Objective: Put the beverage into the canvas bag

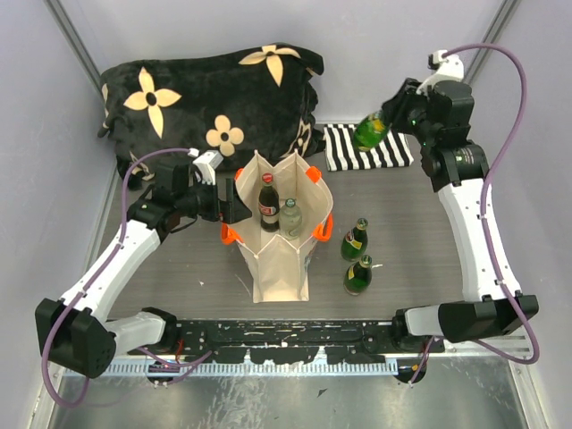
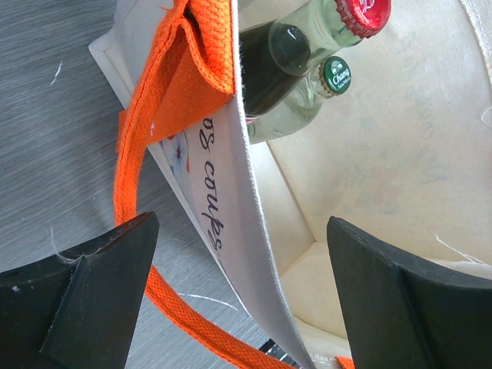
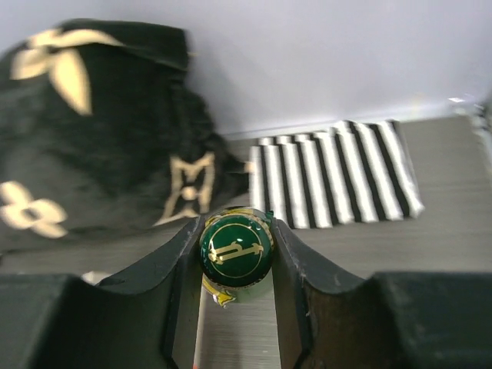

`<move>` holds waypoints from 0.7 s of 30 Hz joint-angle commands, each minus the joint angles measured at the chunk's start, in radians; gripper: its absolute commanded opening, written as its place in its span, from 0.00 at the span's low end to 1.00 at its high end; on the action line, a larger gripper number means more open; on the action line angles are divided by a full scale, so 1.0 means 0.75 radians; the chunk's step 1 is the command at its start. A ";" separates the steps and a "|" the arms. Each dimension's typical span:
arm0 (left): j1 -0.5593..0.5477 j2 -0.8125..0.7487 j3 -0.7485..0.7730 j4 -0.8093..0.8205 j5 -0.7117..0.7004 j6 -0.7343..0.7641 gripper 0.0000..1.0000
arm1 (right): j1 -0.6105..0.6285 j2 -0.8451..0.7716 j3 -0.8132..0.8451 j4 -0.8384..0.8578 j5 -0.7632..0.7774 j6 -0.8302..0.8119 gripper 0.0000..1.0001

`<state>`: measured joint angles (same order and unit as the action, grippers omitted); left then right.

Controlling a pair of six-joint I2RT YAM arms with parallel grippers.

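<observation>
The canvas bag stands open mid-table, beige with orange handles. Inside it stand a dark bottle with a red cap and a clear bottle with a green cap; both caps also show in the left wrist view, red cap and green cap. My left gripper is open and straddles the bag's left wall, one finger outside and one inside, without pinching it. My right gripper is shut on a green beverage bottle, held in the air at the back right; its green-and-gold cap sits between the fingers.
Two more green bottles stand upright on the table right of the bag. A black-and-white striped cloth lies under the raised bottle. A black flowered cushion fills the back left. Walls enclose the table.
</observation>
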<state>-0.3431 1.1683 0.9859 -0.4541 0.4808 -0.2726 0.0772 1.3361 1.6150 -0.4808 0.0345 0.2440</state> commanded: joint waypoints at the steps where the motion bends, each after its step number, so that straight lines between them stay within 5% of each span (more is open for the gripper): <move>1: -0.004 0.007 0.041 -0.004 0.011 0.018 0.98 | 0.117 -0.046 0.206 0.119 -0.101 0.072 0.01; 21: -0.048 -0.106 0.065 -0.311 0.182 0.209 0.98 | 0.833 0.039 0.247 -0.054 0.052 0.073 0.01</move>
<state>-0.3683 1.1397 1.0195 -0.5983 0.5560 -0.1772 0.6476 1.3636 1.7626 -0.6922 0.0326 0.2806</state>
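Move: From the right hand, which already holds the green bottle by its neck, the canvas bag's middle lies about 29 cm to the left, 8 cm back and 31 cm below. Inside the bag, the cola bottle stands roughly 32 cm left and 3 cm back of the hand, the clear bottle 25 cm left and 8 cm back. A standing green bottle is 4 cm left and 15 cm back. From the left hand the bag's middle is some 13 cm right, 1 cm back and 10 cm lower. Swinging left and back towards the canvas bag, the right hand covers some 21 cm leftward and 10 cm back, still gripping the green bottle by its neck. It climbs about 4 cm, then sinks nearly as much, turning some 30 degrees counter-clockwise. The left hand, wide open with the bag's rim between its fingers, eases back about 3 cm late on, turning slightly clockwise. ##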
